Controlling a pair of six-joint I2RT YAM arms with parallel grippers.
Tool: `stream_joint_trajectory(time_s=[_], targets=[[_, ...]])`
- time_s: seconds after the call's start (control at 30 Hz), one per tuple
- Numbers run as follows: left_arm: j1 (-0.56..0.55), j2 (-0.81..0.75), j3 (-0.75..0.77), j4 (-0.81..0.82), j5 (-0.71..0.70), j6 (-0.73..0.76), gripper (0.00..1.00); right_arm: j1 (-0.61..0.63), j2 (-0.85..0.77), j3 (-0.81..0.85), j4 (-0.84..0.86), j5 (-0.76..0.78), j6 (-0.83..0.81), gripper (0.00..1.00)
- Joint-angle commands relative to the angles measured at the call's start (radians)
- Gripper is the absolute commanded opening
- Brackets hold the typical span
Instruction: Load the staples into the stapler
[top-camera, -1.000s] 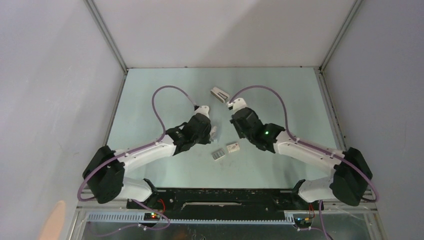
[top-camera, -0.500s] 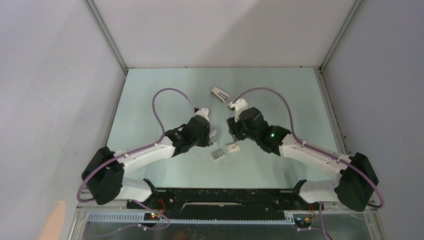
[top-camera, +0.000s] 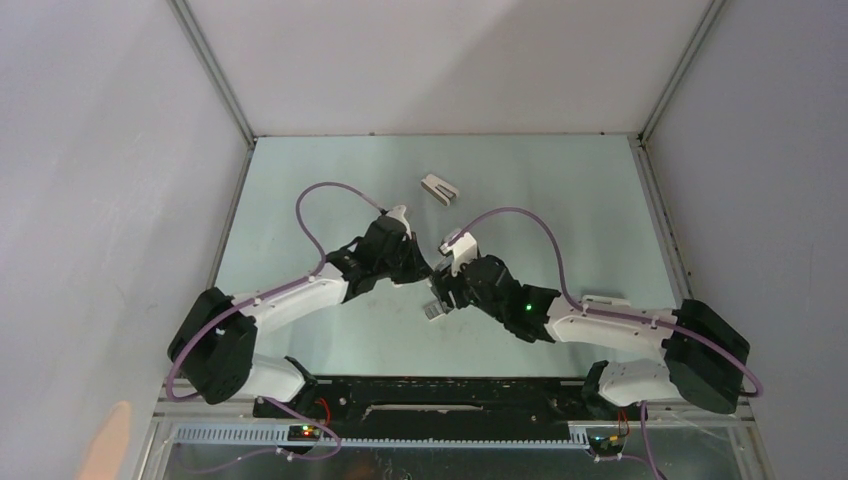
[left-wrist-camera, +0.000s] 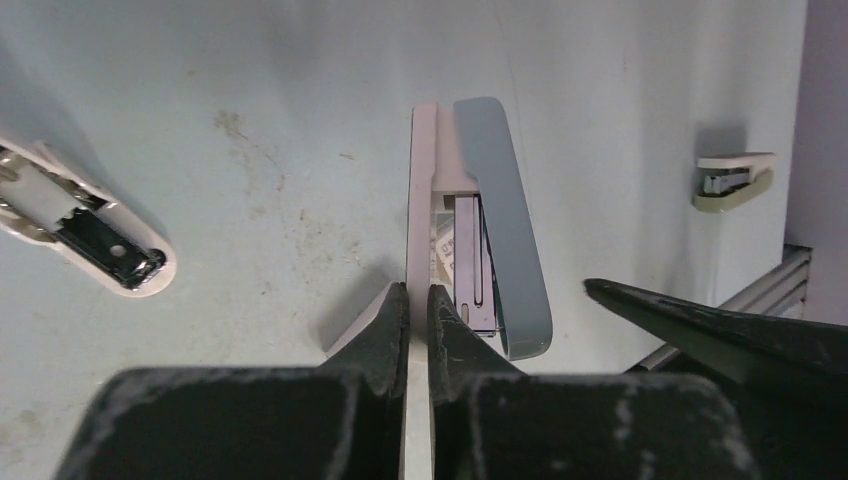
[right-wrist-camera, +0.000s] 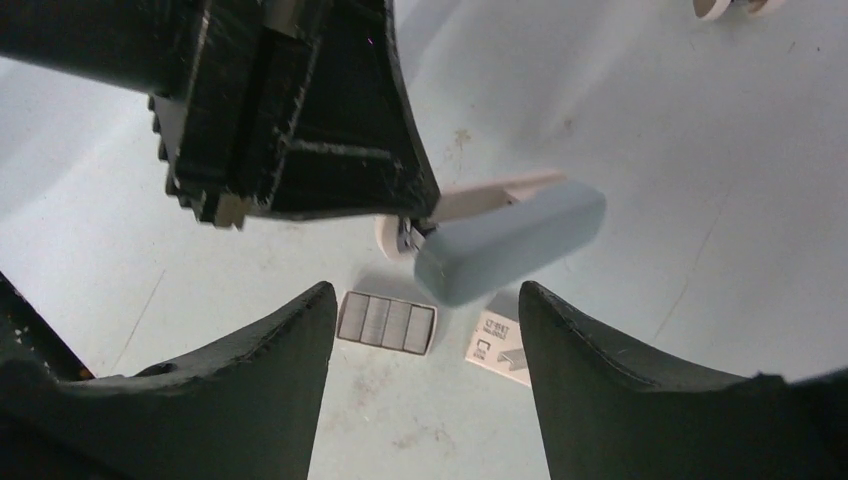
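Note:
My left gripper (left-wrist-camera: 418, 295) is shut on the white base plate of the stapler (left-wrist-camera: 500, 230). The stapler's grey-green top is swung open to the right, baring the metal magazine (left-wrist-camera: 470, 260). In the right wrist view the stapler (right-wrist-camera: 510, 240) hangs just above the table, under the left gripper's black fingers (right-wrist-camera: 290, 110). The staples (right-wrist-camera: 387, 322) are a grey ribbed block lying flat on the table beneath it. My right gripper (right-wrist-camera: 425, 295) is open, with its fingers on either side above the staples and touching nothing. From above, the staples (top-camera: 432, 310) lie by the right gripper (top-camera: 442, 296).
A small white cardboard box (right-wrist-camera: 500, 350) lies just right of the staples. A broad white stapler (left-wrist-camera: 80, 235) lies open beyond the held one. Another white stapler (top-camera: 440, 188) rests farther right on the table.
My right arm swung back and left, down over the staples, and its jaws opened wide. My left arm shifted slightly back and left, still holding the stapler.

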Motion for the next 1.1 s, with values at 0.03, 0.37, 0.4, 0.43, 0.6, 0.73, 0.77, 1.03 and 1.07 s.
stream_joint_trajectory(time_s=[0.03,0.37,0.4,0.43,0.6,0.73,0.77,1.03,1.07], targets=[[0.000,-0.025,0.008,0.053,0.062,-0.041,0.00,0.021,0.052,0.010,0.148,0.084,-0.005,0.67],[0.001,-0.036,0.008,0.036,0.057,-0.034,0.00,0.002,0.080,0.017,0.109,0.163,-0.027,0.40],[0.002,-0.037,0.009,0.035,0.058,-0.032,0.00,-0.003,0.081,0.018,0.100,0.174,-0.027,0.38],[0.002,-0.036,0.009,0.035,0.060,-0.032,0.00,-0.009,0.081,0.018,0.092,0.182,-0.027,0.37],[0.001,-0.041,0.008,0.035,0.070,-0.031,0.00,-0.037,0.087,0.018,0.061,0.218,-0.019,0.31],[0.004,-0.044,0.004,0.029,0.062,-0.027,0.00,-0.059,0.082,0.018,0.029,0.252,0.007,0.25],[0.004,-0.043,0.002,0.030,0.063,-0.027,0.00,-0.068,0.079,0.017,0.018,0.258,0.015,0.24],[0.019,-0.034,-0.014,0.029,0.065,-0.023,0.00,-0.116,0.051,0.016,-0.024,0.237,0.028,0.13],[0.022,-0.034,-0.017,0.029,0.067,-0.021,0.00,-0.123,0.049,0.016,-0.027,0.231,0.028,0.11]])
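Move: The right hand, open, has the grey top cover of the held stapler just in front of it: the cover's middle is about 4 cm ahead, 1 cm to the right and 1 cm lower, with its free end nearest. Roughly 10 cm below the hand, the staple strips lie 4 cm back and 1 cm right, the staple pack 2 cm back and 6 cm right, and a second stapler 1 cm ahead and 6 cm left. From the left hand, which pinches the base, the cover's middle is 2 cm ahead, 2 cm right and 1 cm down. The right hand eases about 2 cm forward and 1 cm down as its fingers close from wide to about a third open, pinching the free end of the grey cover, then draws that end forward and to the right by another 4 to 5 cm, sinking slightly and turning some 15 degrees clockwise. The left hand keeps its pinch on the stapler's base and stays nearly in place, swaying less than a centimetre, so that the cover is pulled away from the base it holds. ##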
